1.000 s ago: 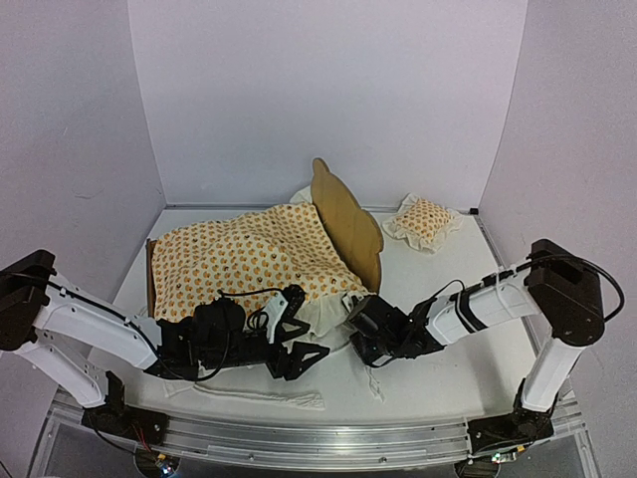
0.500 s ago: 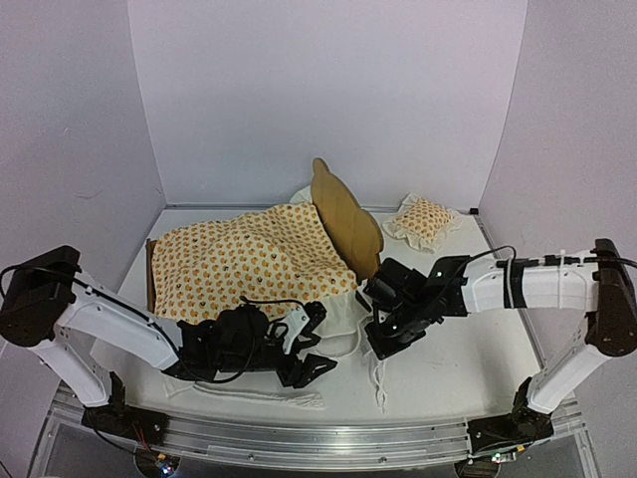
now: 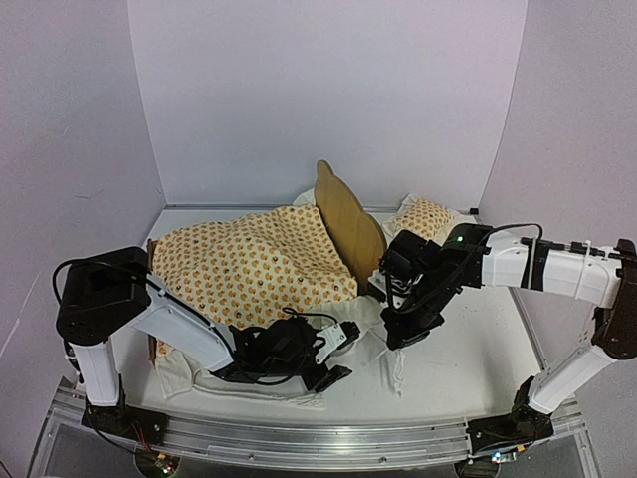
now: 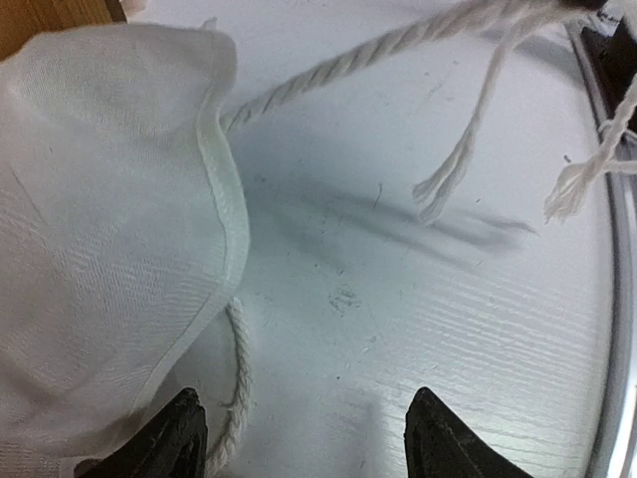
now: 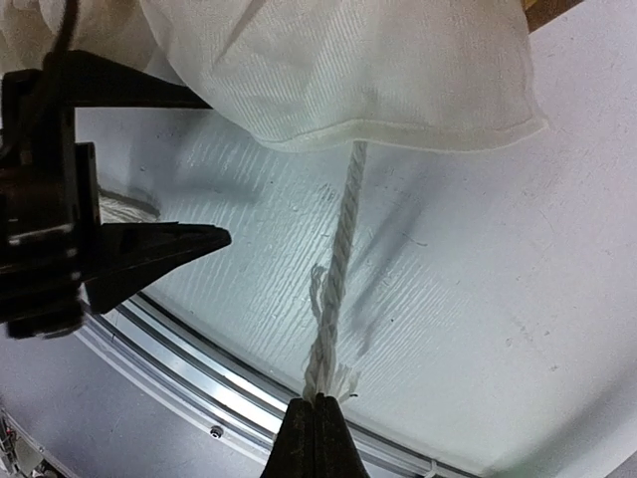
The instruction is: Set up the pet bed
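Observation:
The pet bed's plywood headboard (image 3: 346, 214) stands upright at the back, and orange-print bedding (image 3: 249, 264) covers the rest of the frame. A small matching pillow (image 3: 425, 219) lies to the right of the headboard. My right gripper (image 5: 320, 400) is shut on the frayed end of a white cord (image 5: 343, 239) that runs up to the bedding's white ruffle (image 5: 348, 80); in the top view this gripper (image 3: 400, 337) hangs just right of the bed's near corner. My left gripper (image 4: 311, 433) is open, low over the table beside the ruffle (image 4: 100, 249), nothing between its fingers.
The white cord (image 4: 398, 48) held by the right gripper stretches above the table ahead of the left gripper. A thin cord (image 4: 239, 383) trails by its left finger. A white strip (image 3: 269, 398) lies at the front. The aluminium rail (image 3: 299, 438) marks the near table edge.
My right gripper has shut on the cord and moved up and to the right. My left gripper slid right along the bed's front, staying open.

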`<state>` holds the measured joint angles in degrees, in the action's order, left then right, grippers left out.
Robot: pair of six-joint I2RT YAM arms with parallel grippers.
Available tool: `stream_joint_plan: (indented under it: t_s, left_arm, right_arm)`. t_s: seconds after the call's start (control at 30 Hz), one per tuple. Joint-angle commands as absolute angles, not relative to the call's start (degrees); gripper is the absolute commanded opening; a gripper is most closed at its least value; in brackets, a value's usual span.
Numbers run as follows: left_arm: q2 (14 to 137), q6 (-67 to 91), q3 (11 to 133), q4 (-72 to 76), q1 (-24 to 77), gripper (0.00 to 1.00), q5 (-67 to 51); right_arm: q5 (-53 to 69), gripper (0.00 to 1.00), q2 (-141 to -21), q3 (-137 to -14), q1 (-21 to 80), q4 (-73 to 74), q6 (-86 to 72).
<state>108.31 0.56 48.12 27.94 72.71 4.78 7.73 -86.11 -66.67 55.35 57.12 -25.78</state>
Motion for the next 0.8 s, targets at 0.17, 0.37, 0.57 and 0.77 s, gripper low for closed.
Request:
stream_joint_plan:
  t_s: [0.17, 0.37, 0.57, 0.77]
  left_arm:
    - [113.0, -4.5, 51.5, 23.7, 72.9, 0.63, 17.4]
    - [115.3, -8.3, 54.0, 18.0, 74.5, 0.14, 20.1]
    - [105.8, -5.6, 52.8, 14.9, 74.7, 0.00, 14.0]
    - [92.9, 2.8, 52.3, 14.1, 73.9, 0.00, -7.5]
  right_arm:
    - [11.4, 0.00, -83.4, -69.3, 55.5, 60.0, -23.5]
    - [12.3, 0.00, -83.4, -71.5, 55.4, 59.7, -23.5]
    - [13.4, 0.00, -83.9, -74.1, 54.8, 59.7, -23.2]
    - [18.2, 0.00, -83.5, -75.1, 54.0, 61.9, -23.5]
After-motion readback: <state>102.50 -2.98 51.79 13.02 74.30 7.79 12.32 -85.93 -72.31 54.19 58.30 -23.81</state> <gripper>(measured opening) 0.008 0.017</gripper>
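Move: The loose tie under the ruffle corner is what the open left fingers are after: about 3 cm ahead of that hand, about level sideways and some 4 cm below. The ruffle corner hangs roughly 6 cm ahead and 3 cm to its right, and the headboard's near end about 12 cm ahead and 5 cm right. From the right hand, already shut on the other tie, the loose tie is some 10 cm left, 3 cm ahead and 10 cm lower. Forward and down, about 3 cm each way, the left hand dips to the table beside the ruffle and its fingers shut on the loose tie, pinching it; then it draws back and lifts by some 5 cm. The right hand keeps its grip on the other tie, waits at first, then rises about 3 cm while easing left. ##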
